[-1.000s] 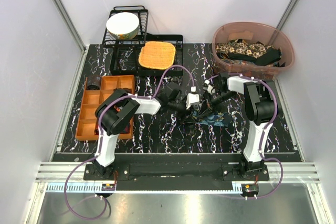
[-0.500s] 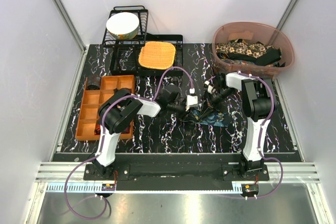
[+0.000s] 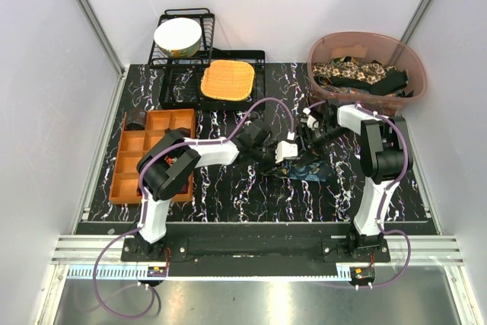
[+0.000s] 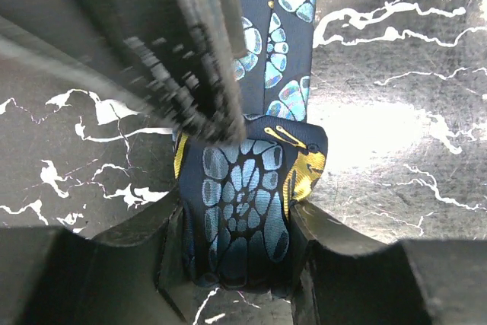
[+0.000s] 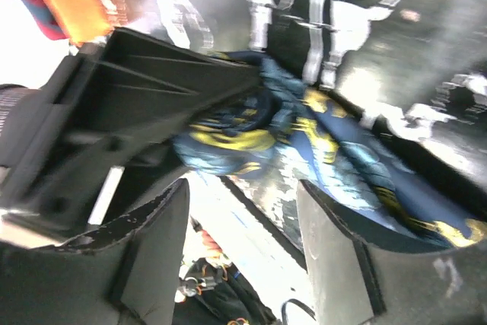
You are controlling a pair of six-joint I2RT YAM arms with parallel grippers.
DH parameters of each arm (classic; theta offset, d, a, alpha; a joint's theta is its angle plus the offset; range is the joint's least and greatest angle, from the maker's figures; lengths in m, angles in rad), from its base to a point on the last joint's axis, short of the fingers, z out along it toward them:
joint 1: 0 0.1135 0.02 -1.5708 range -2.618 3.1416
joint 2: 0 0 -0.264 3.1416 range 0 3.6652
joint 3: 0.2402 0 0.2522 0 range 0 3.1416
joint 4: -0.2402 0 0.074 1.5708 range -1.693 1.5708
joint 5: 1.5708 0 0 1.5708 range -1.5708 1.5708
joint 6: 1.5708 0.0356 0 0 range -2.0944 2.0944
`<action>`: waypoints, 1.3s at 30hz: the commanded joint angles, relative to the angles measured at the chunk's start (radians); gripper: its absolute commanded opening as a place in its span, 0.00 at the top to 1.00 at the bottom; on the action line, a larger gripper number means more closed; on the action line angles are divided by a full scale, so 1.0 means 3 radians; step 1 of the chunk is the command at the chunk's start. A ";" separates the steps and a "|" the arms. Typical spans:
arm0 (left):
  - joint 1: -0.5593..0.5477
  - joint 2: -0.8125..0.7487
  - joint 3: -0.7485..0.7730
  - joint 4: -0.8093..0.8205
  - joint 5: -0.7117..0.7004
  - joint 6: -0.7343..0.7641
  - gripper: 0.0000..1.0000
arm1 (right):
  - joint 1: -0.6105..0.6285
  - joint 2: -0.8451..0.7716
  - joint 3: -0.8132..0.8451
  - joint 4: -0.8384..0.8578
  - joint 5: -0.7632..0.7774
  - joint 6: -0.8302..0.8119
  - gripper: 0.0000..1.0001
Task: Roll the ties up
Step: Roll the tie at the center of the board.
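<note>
A dark blue tie [image 3: 312, 170] with teal and yellow print lies on the black marbled table, right of centre. Its end is folded into a small roll [image 4: 243, 180]. My left gripper [image 4: 236, 217] is shut on that roll, with both fingers pressing its sides; from above, the left gripper [image 3: 288, 151] sits at the tie's left end. My right gripper [image 5: 242, 195] stands open with nothing between its fingers, just behind the tie [image 5: 319, 142]. The top view places the right gripper [image 3: 310, 136] close to the left one. More ties [image 3: 358, 74] fill a tub.
The brown tub [image 3: 358, 34] stands at the back right. An orange woven mat [image 3: 227, 80] lies on a black rack [image 3: 176, 90], with a white bowl [image 3: 177, 36] in the wire rack behind. An orange compartment tray [image 3: 152, 123] sits at the left.
My right gripper has opened, let go of the tie and drawn back a little. My left gripper has slid right and closed on the rolled end.
</note>
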 commanded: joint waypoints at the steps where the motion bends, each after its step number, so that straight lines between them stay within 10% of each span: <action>1: -0.0058 0.0164 -0.0018 -0.0923 -0.0531 0.0163 0.69 | 0.0037 -0.0141 -0.0061 0.0323 -0.0400 0.0170 0.36; 12: -0.0074 0.0281 0.0191 -0.1041 -0.0526 0.0030 0.66 | 0.0273 0.0115 -0.0112 0.0426 -0.0074 0.0135 0.64; 16: -0.0063 0.0297 0.0207 -0.1041 -0.0480 -0.0011 0.61 | 0.0273 0.0146 -0.0112 0.0375 0.0162 0.0094 1.00; 26: 0.0131 0.0312 -0.0125 0.0088 0.0394 -0.0445 0.36 | 0.0268 0.0176 -0.0118 0.0339 0.0887 -0.0213 1.00; 39: 0.0146 0.0455 -0.0498 0.1581 0.0768 -0.1039 0.34 | 0.0375 0.0355 0.0041 0.0226 0.1180 -0.0198 1.00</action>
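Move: The rolled tie sits between the left hand's fingers, right at its hand point. From the right hand the roll is some 5 cm left, 2 cm back and 3 cm lower. The tie's flat tail has its middle about 7 cm right, 2 cm back and 2 cm below the left hand. The clear bin stands about 24 cm ahead and 17 cm right of the right hand, its middle slightly higher. The rolled tie stays held by the left fingers while the open right hand reaches about 3 cm left over it, closes with its tips at the roll's top, then draws back right some 2 cm and down 1.5 cm, still shut. Meanwhile the left hand loosens its fingers, edges about 2 cm left and tilts its fingertips up some 20 degrees. ##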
